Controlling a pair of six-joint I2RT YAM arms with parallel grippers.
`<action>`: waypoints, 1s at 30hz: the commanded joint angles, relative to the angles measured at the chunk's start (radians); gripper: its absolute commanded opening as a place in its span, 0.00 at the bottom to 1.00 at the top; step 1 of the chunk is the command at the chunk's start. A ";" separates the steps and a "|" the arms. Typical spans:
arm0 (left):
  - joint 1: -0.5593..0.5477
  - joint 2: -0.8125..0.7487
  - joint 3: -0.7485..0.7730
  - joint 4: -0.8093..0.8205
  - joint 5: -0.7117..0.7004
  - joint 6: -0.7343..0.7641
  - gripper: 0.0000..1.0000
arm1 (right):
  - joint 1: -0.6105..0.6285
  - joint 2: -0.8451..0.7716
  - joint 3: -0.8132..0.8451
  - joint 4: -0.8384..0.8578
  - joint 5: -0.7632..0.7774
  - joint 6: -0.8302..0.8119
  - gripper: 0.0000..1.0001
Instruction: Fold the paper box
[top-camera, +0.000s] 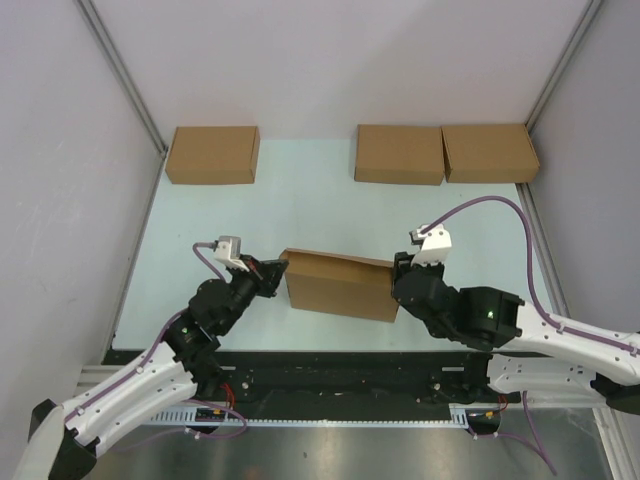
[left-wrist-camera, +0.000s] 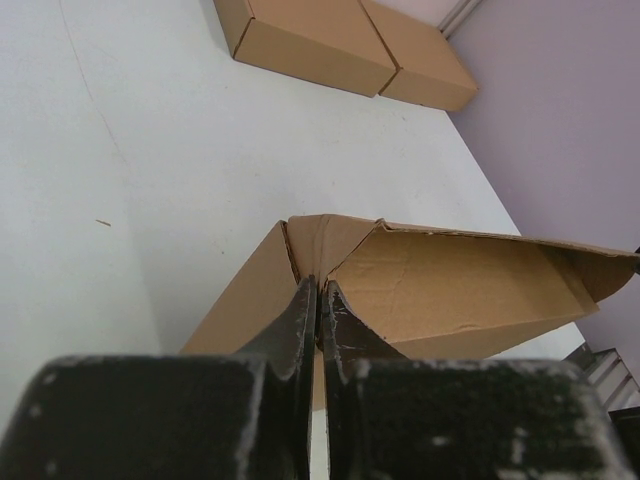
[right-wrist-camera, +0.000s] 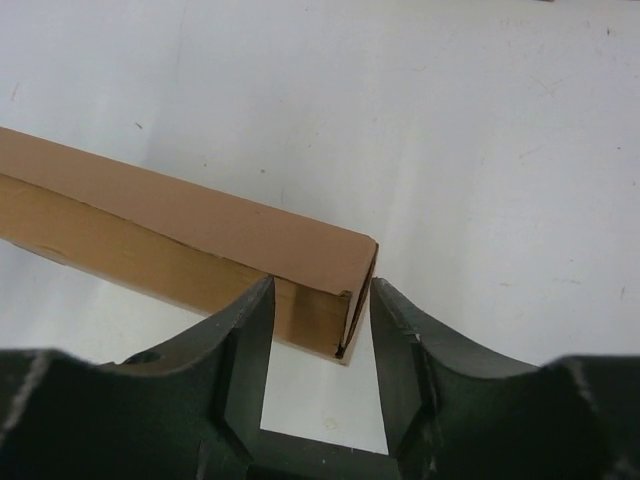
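Note:
The paper box (top-camera: 340, 285) lies in the middle of the table as a shallow brown cardboard box, its lid sitting slightly raised. My left gripper (top-camera: 278, 267) is shut, its tips (left-wrist-camera: 320, 285) pressed against the folded corner at the left end of the paper box (left-wrist-camera: 450, 290), where the lid gapes. My right gripper (top-camera: 400, 272) is at the right end. It stands open (right-wrist-camera: 320, 300) astride the end corner of the paper box (right-wrist-camera: 200, 235), with one finger (right-wrist-camera: 255, 310) over the long side wall. The other finger (right-wrist-camera: 395, 310) is just clear of the end flap.
Three closed brown cardboard boxes stand along the back edge of the table (top-camera: 200, 230): one at the left (top-camera: 212, 154), two side by side at the right (top-camera: 400, 153) (top-camera: 490, 152). Grey walls and metal posts close in both sides.

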 joint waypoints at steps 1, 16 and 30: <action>-0.007 -0.001 -0.013 -0.100 -0.015 0.020 0.05 | 0.008 -0.012 0.030 -0.076 0.042 0.046 0.48; -0.007 0.010 -0.011 -0.086 -0.004 0.010 0.05 | 0.010 0.017 0.026 -0.092 0.087 0.050 0.29; -0.008 0.000 -0.010 -0.097 -0.007 0.010 0.08 | 0.010 0.049 -0.008 -0.058 0.088 0.042 0.00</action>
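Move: The near upper corner at the right end of the paper box lies about 1 cm to the right of the right hand, 1 cm ahead and 2 cm below, between its open fingers; the box's middle is some 12 cm to that hand's left, level with it fore and aft, and about 6 cm below. The left hand already pinches the left upper corner, with that right-end corner some 24 cm to its right, 3 cm back and about level. With its fingers half open astride the right-end corner, the right hand sidles about 1.5 cm to the right, easing back a few millimetres to the left at the end, and sinks about 1.5 cm, rolling some 5 degrees so that its left side drops. Meanwhile its fingers close almost fully, mostly late, and pinch the card at the near upper corner of the box's right end, while the left hand stays in place and keeps its pinch on the left corner to hold the box. ##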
